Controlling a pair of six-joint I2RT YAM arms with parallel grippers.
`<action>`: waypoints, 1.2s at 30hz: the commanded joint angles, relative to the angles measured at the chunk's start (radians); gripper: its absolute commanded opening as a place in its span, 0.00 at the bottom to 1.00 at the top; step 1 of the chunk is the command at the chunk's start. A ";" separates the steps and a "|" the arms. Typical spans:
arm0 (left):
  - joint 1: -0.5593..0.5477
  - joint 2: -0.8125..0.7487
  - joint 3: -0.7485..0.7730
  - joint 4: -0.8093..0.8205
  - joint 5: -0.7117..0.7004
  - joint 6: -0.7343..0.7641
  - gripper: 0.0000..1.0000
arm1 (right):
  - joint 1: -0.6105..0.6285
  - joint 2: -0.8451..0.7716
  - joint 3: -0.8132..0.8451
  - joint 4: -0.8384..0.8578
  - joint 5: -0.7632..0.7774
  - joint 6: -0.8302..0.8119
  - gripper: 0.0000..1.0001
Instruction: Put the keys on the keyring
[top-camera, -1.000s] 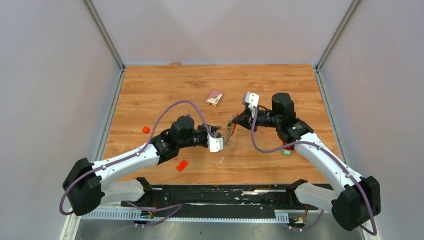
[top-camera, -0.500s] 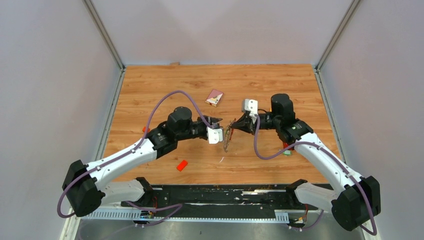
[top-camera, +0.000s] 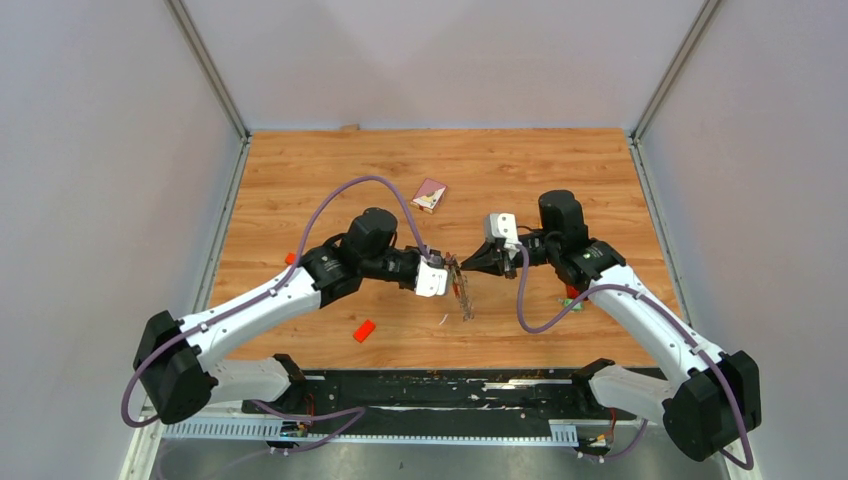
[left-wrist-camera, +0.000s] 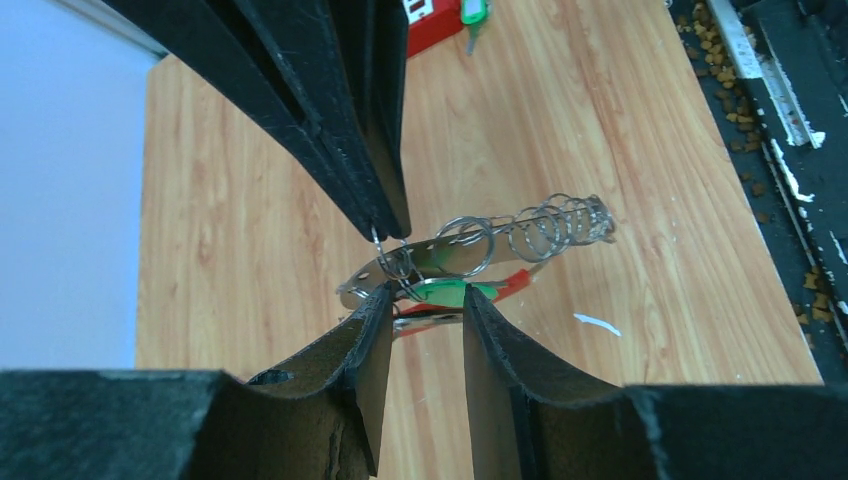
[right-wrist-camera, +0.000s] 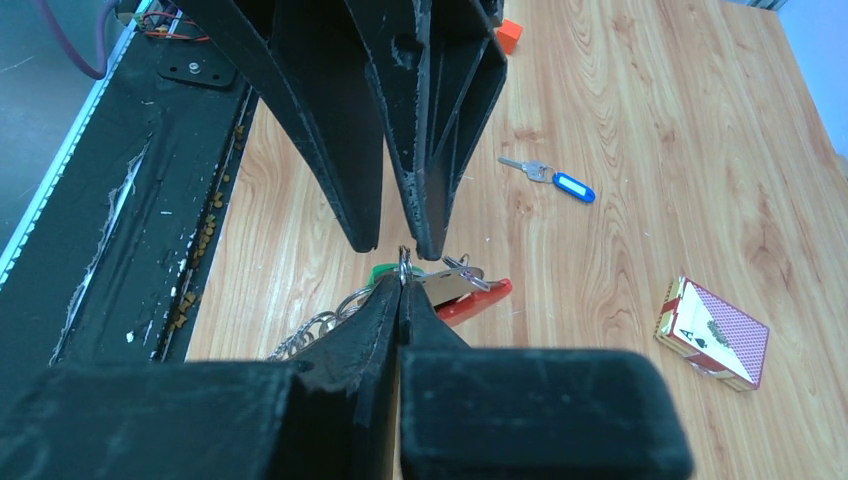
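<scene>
The keyring (top-camera: 463, 298) hangs between the two arms over the middle of the table, a bunch with a silver plate (left-wrist-camera: 450, 255), a red strap (right-wrist-camera: 475, 300) and a chain of rings (left-wrist-camera: 555, 225). My right gripper (right-wrist-camera: 402, 280) is shut on a thin wire ring at the top of the bunch. From the other side my left gripper (left-wrist-camera: 425, 300) meets it tip to tip, its pads set on either side of a green-tagged key (left-wrist-camera: 445, 293). A blue-tagged key (right-wrist-camera: 560, 182) lies loose on the table. No black-tagged key is in view.
A card box (top-camera: 430, 195) lies at the back centre. Small orange blocks (top-camera: 364, 331) sit at the front left. A red block (left-wrist-camera: 430, 20) with another green tag (left-wrist-camera: 472, 10) beside it lies under the right arm. A black rail (right-wrist-camera: 150, 200) runs along the near edge.
Both grippers have come closer together and shifted toward the near edge. The keyring has moved with them.
</scene>
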 joint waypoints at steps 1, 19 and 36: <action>0.003 0.010 0.040 -0.010 0.062 -0.024 0.39 | -0.005 -0.001 -0.004 0.015 -0.064 -0.043 0.00; 0.003 0.039 0.011 0.126 0.037 -0.170 0.25 | -0.005 0.001 -0.011 0.029 -0.051 -0.036 0.00; 0.003 0.041 0.038 0.095 -0.025 -0.222 0.00 | -0.005 -0.007 -0.025 0.065 0.014 -0.015 0.00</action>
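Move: The wire ring pinched at the right fingertips is the left hand's target. It hangs about 1 cm to the right of the left hand's point, level with it fore-and-aft and in height, and about 1 cm left of and 1 cm below the right hand's point. From the left hand, the hanging curved metal plate with its rings is about 1 cm right, 3 cm back and 5 cm below; the blue-tagged key lies some 9 cm ahead, 17 cm left and 20 cm down. The left fingertips come to pinch the wire ring just under the right fingertips: the hand eases barely 1.5 cm to the right, towards the right gripper, rolling slightly (about 10 degrees), and its fingers close from less than half open to shut, mostly in the second half. The right hand sinks under 1 cm, then stays put, still pinching the ring with shut fingers. ##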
